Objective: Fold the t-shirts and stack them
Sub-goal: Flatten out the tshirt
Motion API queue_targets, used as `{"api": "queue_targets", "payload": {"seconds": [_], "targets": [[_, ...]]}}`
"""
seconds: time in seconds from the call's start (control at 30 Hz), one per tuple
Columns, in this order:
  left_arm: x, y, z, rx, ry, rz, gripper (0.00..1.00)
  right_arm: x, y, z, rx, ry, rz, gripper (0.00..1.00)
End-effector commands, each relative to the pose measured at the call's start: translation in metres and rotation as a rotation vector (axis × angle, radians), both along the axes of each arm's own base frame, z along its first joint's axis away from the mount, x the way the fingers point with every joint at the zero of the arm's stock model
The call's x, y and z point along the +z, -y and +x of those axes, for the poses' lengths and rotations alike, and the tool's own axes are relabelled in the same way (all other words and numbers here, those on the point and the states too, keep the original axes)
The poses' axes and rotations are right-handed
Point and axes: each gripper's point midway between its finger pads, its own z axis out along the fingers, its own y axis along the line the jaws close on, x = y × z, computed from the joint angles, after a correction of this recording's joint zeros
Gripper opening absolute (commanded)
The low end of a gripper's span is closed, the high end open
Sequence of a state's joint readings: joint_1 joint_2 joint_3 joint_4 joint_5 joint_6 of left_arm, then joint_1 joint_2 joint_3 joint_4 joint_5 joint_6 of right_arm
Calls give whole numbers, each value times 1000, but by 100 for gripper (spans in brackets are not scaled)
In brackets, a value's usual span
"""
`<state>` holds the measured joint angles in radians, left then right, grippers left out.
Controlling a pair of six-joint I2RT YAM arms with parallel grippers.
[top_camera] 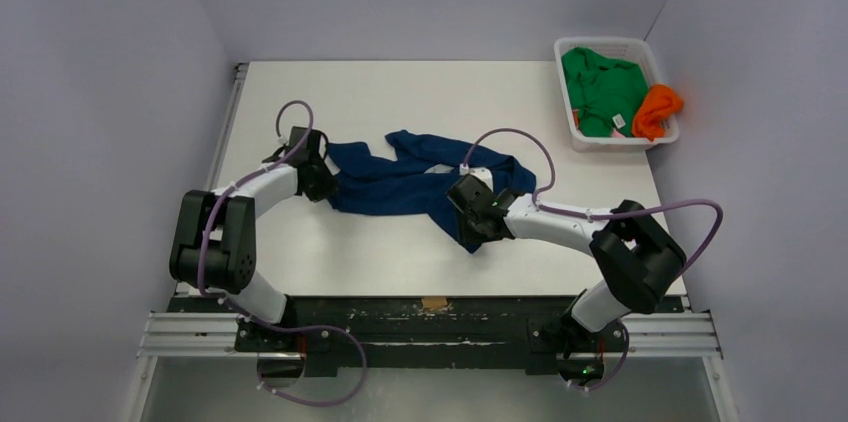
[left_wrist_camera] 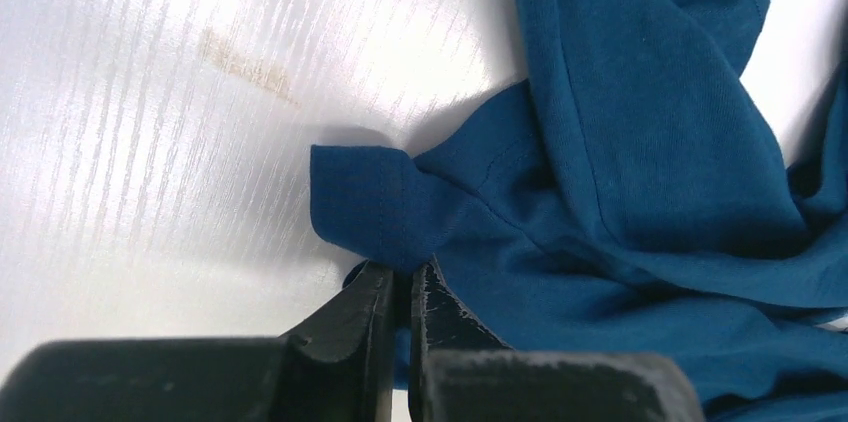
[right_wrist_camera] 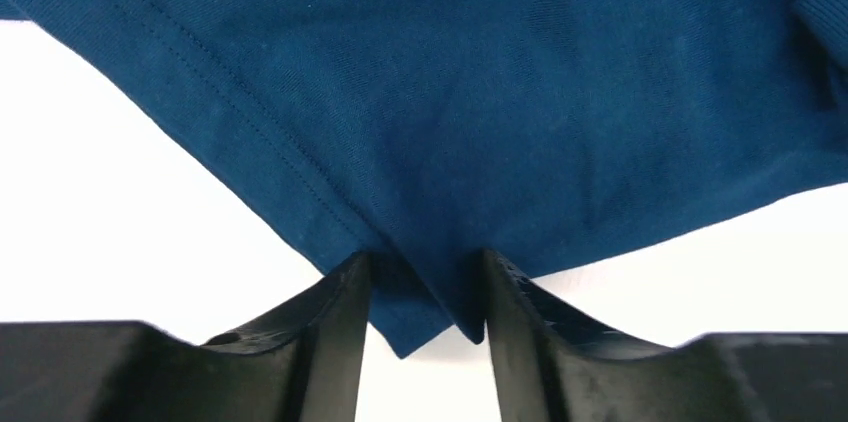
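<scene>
The dark blue t-shirt (top_camera: pixel 400 182) lies crumpled on the white table (top_camera: pixel 420 92) between my arms. My left gripper (top_camera: pixel 320 177) is at its left edge; in the left wrist view the gripper (left_wrist_camera: pixel 410 272) is shut on a folded bit of the shirt (left_wrist_camera: pixel 620 142). My right gripper (top_camera: pixel 468 222) is at the shirt's near right corner. In the right wrist view that gripper (right_wrist_camera: pixel 428 267) is open, with the hemmed corner of the shirt (right_wrist_camera: pixel 440 92) between the jaws. The green t-shirt (top_camera: pixel 600 92) and the orange t-shirt (top_camera: pixel 657 110) lie in the basket.
The white lattice basket (top_camera: pixel 600 42) stands at the table's far right corner, the orange shirt hanging over its right rim. A brown smear (left_wrist_camera: pixel 245 67) marks the table left of the blue shirt. Grey walls close in the left, back and right.
</scene>
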<state>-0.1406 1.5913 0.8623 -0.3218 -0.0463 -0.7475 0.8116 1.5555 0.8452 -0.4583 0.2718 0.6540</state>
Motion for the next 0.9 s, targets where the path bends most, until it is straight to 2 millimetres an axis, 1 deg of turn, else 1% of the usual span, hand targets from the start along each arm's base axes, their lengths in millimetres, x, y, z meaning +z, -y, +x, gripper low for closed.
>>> {"api": "queue_targets", "payload": {"seconds": [0.0, 0.1, 0.13, 0.17, 0.23, 0.3, 0.33, 0.37, 0.4, 0.43, 0.53, 0.6, 0.7, 0.77, 0.87], "targets": [[14, 6, 20, -18, 65, -10, 0, -21, 15, -8, -52, -28, -55, 36], [15, 7, 17, -27, 65, -15, 0, -23, 19, -3, -84, -11, -82, 14], [16, 8, 16, -32, 70, -16, 0, -20, 23, 2, -105, 12, -102, 6], [19, 9, 15, -39, 77, -18, 0, -14, 26, 7, -131, 41, -119, 0], [32, 10, 14, -51, 114, -17, 0, 13, 25, 25, -188, 142, -96, 0], [54, 12, 13, -62, 173, -14, 0, 53, 27, 47, -246, 282, -68, 0], [72, 12, 13, -68, 224, -11, 0, 76, 27, 57, -274, 354, -43, 0], [83, 14, 13, -74, 250, -5, 0, 101, 29, 66, -302, 426, -17, 0], [99, 15, 12, -82, 293, 2, 0, 125, 29, 74, -320, 495, 16, 0], [123, 15, 11, -87, 354, 6, 0, 153, 28, 83, -344, 579, 59, 0], [175, 16, 3, -92, 483, 17, 0, 232, 43, 93, -406, 772, 133, 0], [207, 14, -6, -95, 558, 18, 0, 279, 60, 91, -469, 879, 168, 0], [255, 2, -23, -75, 674, 41, 0, 341, 84, 82, -490, 1047, 226, 0], [286, -4, -39, -72, 754, 47, 0, 375, 94, 72, -479, 1130, 276, 0], [328, -11, -66, -69, 874, 40, 0, 419, 104, 59, -436, 1196, 321, 0]]}}
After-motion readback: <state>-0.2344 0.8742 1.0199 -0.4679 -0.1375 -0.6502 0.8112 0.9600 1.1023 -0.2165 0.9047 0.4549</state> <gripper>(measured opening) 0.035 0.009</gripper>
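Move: The t-shirt's near corner sits right at the right hand's half-open fingers, at table height, about 11 cm back and 25 cm to the right of the left hand. The left hand is already shut on the shirt's left edge. The shirt's rumpled middle lies some 4 cm ahead and 18 cm right of the left hand, or about 14 cm ahead and 7 cm left of the right. From the right hand, the laundry basket stands roughly 38 cm ahead and 30 cm right. Upward with both hands, once the right has closed its fingers on the near corner, creeping about a centimetre forward as it does so. The right hand then rises some 35 cm, drawing forward and to the right, away from the left hand; the left keeps its pinch on the left edge and climbs about 27 cm, easing slightly back late on. Both wrists swing the fingertips up and forward, the right the farther. ##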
